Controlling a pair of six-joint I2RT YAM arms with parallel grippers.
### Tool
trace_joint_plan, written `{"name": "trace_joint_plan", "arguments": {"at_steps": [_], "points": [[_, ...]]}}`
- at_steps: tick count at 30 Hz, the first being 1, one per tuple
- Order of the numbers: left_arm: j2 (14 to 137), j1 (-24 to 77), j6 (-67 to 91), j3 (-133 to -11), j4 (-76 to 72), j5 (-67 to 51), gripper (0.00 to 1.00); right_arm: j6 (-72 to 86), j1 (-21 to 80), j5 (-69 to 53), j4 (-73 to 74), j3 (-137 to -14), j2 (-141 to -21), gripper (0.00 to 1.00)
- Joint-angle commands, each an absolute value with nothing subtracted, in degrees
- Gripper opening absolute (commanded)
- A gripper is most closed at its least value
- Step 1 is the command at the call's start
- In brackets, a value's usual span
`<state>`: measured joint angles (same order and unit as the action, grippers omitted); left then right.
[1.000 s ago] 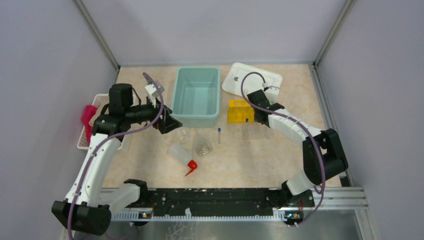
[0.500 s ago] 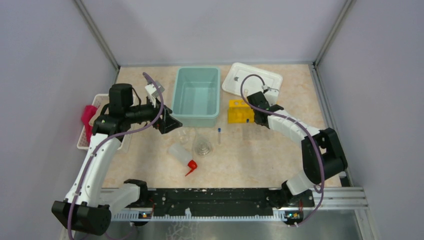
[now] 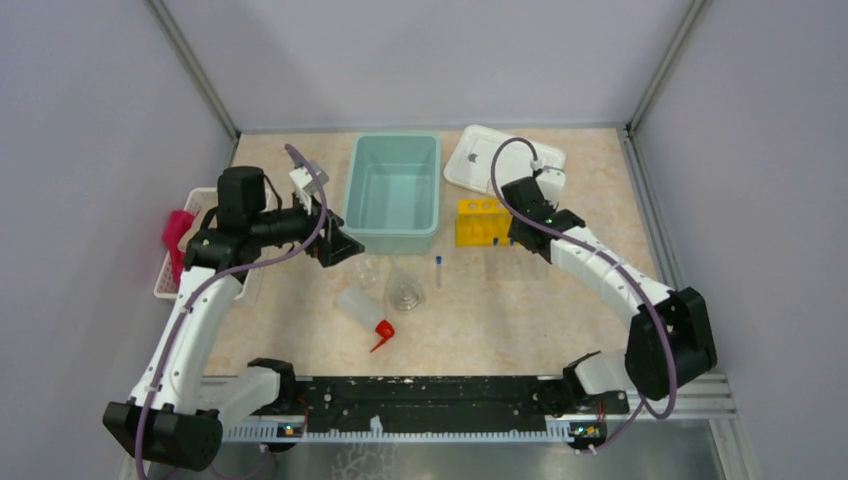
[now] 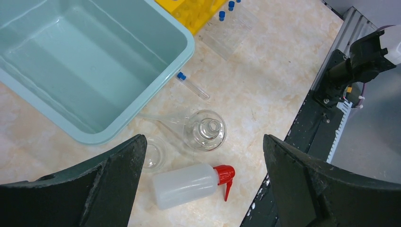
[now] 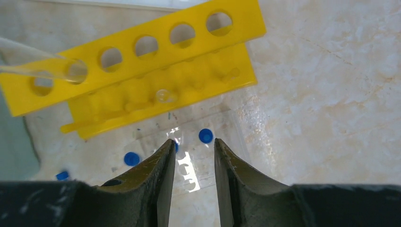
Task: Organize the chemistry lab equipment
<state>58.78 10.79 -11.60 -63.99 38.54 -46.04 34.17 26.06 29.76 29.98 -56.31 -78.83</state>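
The yellow tube rack [image 3: 480,222] [image 5: 142,47] stands right of the bin, with a clear tube [image 5: 33,66] leaning into one end hole. Several blue tube caps [image 5: 205,135] show over a clear plastic piece in front of the rack. My right gripper [image 5: 194,142] [image 3: 515,238] hovers above them, jaws partly open and empty. One blue-capped tube [image 3: 438,268] [image 4: 191,85] lies on the table. The glass flask [image 3: 405,292] [image 4: 204,130], a beaker [image 4: 153,153] and the red-spouted squeeze bottle [image 3: 362,310] [image 4: 189,184] sit under my wide-open left gripper [image 4: 203,139] [image 3: 335,245].
A teal bin [image 3: 352,190] [image 4: 118,127] stands at the centre back, with a white lid [image 3: 503,158] to its right. A white slatted basket [image 3: 170,275] with a pink cloth [image 3: 178,235] sits at the left wall. The arms' black base rail [image 4: 331,104] runs along the near edge.
My right gripper's jaws have parted from shut, and that arm's elbow has swung out to the right. The left arm has stayed still.
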Motion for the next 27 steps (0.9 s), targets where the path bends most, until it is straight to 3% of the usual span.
{"name": "trace_joint_plan", "arguments": {"at_steps": [1, 10, 18, 27], "points": [[58.8, 10.81, -11.35, -66.13, 37.45, -46.18, 0.99, 35.69, 31.33, 30.11, 31.92, -62.02, -74.38, 0.35], [58.57, 10.72, -7.77, -66.52, 36.37, -43.21, 0.99, 42.26, 44.75, 22.58, 28.21, -65.01, -84.11, 0.32], [58.01, 10.63, -8.52, -67.13, 37.79, -43.13, 0.99, 44.95, 47.59, 17.77, 19.59, -63.6, -93.53, 0.31], [59.29, 10.63, -8.46, -68.77, 38.37, -43.92, 0.99, 47.53, 48.41, 20.85, 17.09, -62.48, -99.85, 0.3]]}}
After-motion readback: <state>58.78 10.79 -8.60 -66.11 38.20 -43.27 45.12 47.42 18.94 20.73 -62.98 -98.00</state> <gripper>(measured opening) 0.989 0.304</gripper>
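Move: The last loose blue-capped test tube lies about 20 cm to the right hand's left, 2 cm nearer the base and 12 cm below. Just under this hand, some 3 cm left, is the clear rack; the yellow rack stands about 8 cm ahead and 4 cm left. Past the tube, the teal bin is 30 cm left and 15 cm ahead, the round flask 27 cm left and 5 cm back. From the left hand the tube is roughly 17 cm right, 7 cm ahead, far below. Leftward in one quick arc, the empty right hand leaves the clear rack, rising some 5 cm as it sweeps across, then sinks about 11 cm from that crest towards the lone test tube, ending nearly 20 cm farther left and a little back. The wrist turns some 20 degrees counter-clockwise, bringing the part-open fingers in line with the tube; they don't touch it yet. ##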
